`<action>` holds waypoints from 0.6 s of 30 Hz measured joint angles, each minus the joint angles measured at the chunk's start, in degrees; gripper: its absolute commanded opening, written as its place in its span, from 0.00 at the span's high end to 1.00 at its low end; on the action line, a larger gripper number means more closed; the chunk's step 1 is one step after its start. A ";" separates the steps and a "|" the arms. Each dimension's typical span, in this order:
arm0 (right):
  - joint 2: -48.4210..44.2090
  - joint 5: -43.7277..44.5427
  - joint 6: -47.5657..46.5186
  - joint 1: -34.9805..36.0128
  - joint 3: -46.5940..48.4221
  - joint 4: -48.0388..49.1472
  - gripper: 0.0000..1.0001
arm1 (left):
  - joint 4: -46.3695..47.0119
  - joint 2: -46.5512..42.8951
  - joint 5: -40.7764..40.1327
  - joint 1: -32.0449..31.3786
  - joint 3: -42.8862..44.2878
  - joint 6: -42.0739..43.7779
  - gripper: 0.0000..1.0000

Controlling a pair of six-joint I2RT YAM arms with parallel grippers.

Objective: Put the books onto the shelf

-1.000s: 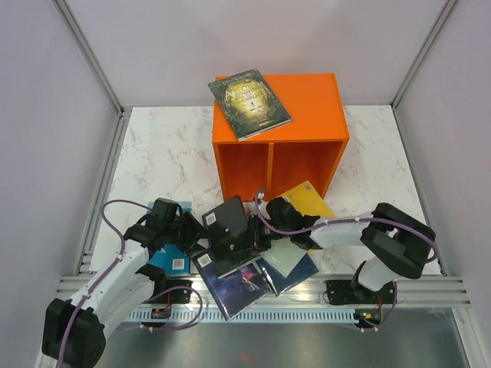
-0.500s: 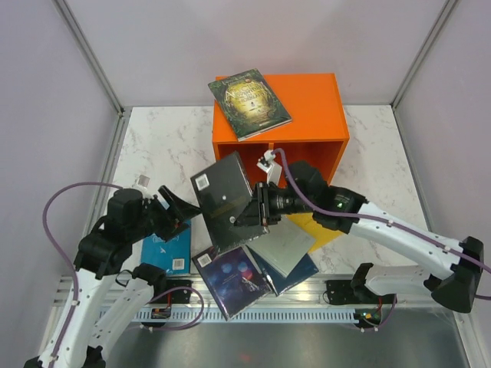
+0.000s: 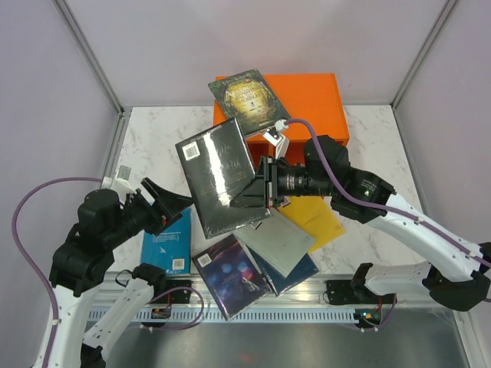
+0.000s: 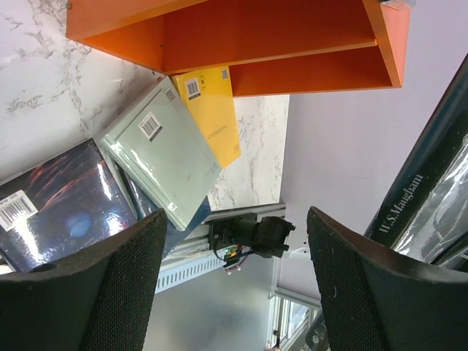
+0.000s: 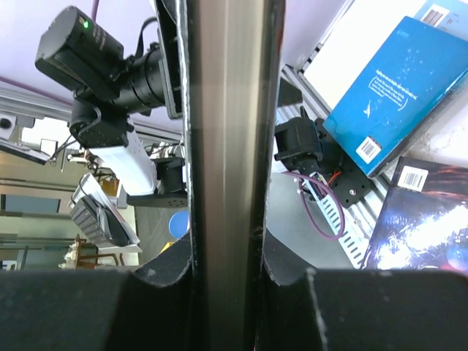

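Observation:
My right gripper (image 3: 261,196) is shut on a dark glossy book (image 3: 219,172), holding it in the air, tilted, in front of the orange shelf (image 3: 314,100). In the right wrist view the book's edge (image 5: 227,131) stands clamped between both pads. My left gripper (image 3: 166,204) is open and holds nothing, just left of that book; its spine (image 4: 431,183) shows at the right of the left wrist view. A dark green book (image 3: 249,103) lies on the shelf's top. On the table lie a blue book (image 3: 170,241), a space-patterned book (image 3: 234,276), a pale grey-green book (image 3: 276,241) and a yellow book (image 3: 316,218).
The shelf's two cubbies (image 4: 278,36) open toward the arms, with the yellow book (image 4: 212,110) lying at their mouth. The loose books overlap in a pile near the front rail (image 3: 307,310). Walls close off the left, right and back of the marble table (image 3: 161,146).
The right arm has lifted the dark book up off the pile toward the shelf. The left gripper let go of it, opened wide and drew back to the left.

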 measured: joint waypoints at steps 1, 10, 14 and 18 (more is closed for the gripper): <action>0.46 0.11 0.02 0.00 0.59 -0.09 1.00 | -0.09 -0.02 0.00 0.00 0.07 0.00 0.20; 1.01 3.41 0.59 -0.48 2.97 0.17 1.00 | 14.75 -0.74 3.89 0.26 2.36 -5.97 0.15; 1.62 3.48 0.61 -0.22 3.48 0.07 1.00 | 26.91 -0.13 9.07 0.00 6.78 -8.50 0.15; 3.04 3.41 0.83 -0.11 3.80 -0.48 1.00 | 32.13 -0.22 11.43 -0.04 6.67 -9.62 0.15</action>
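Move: From the left gripper, the black book's middle is about 8 cm to the right, barely ahead and some 8 cm higher. The right gripper already pinches the book by its right side, with its middle 5 cm left and 3 cm ahead of those fingers. From the left gripper, the blue book lies about 9 cm left and level, the starry book 8 cm right and 11 cm back, both some 30 cm below. Bring the left gripper steeply up about 17 cm beside the black book's left edge, easing slightly back and right. Tip its fingers up some 30 degrees, nearly level, while rolling its left side down and keeping the jaws wide open, empty. With the right gripper keep the pinch and carry the book about 2 cm forward. ##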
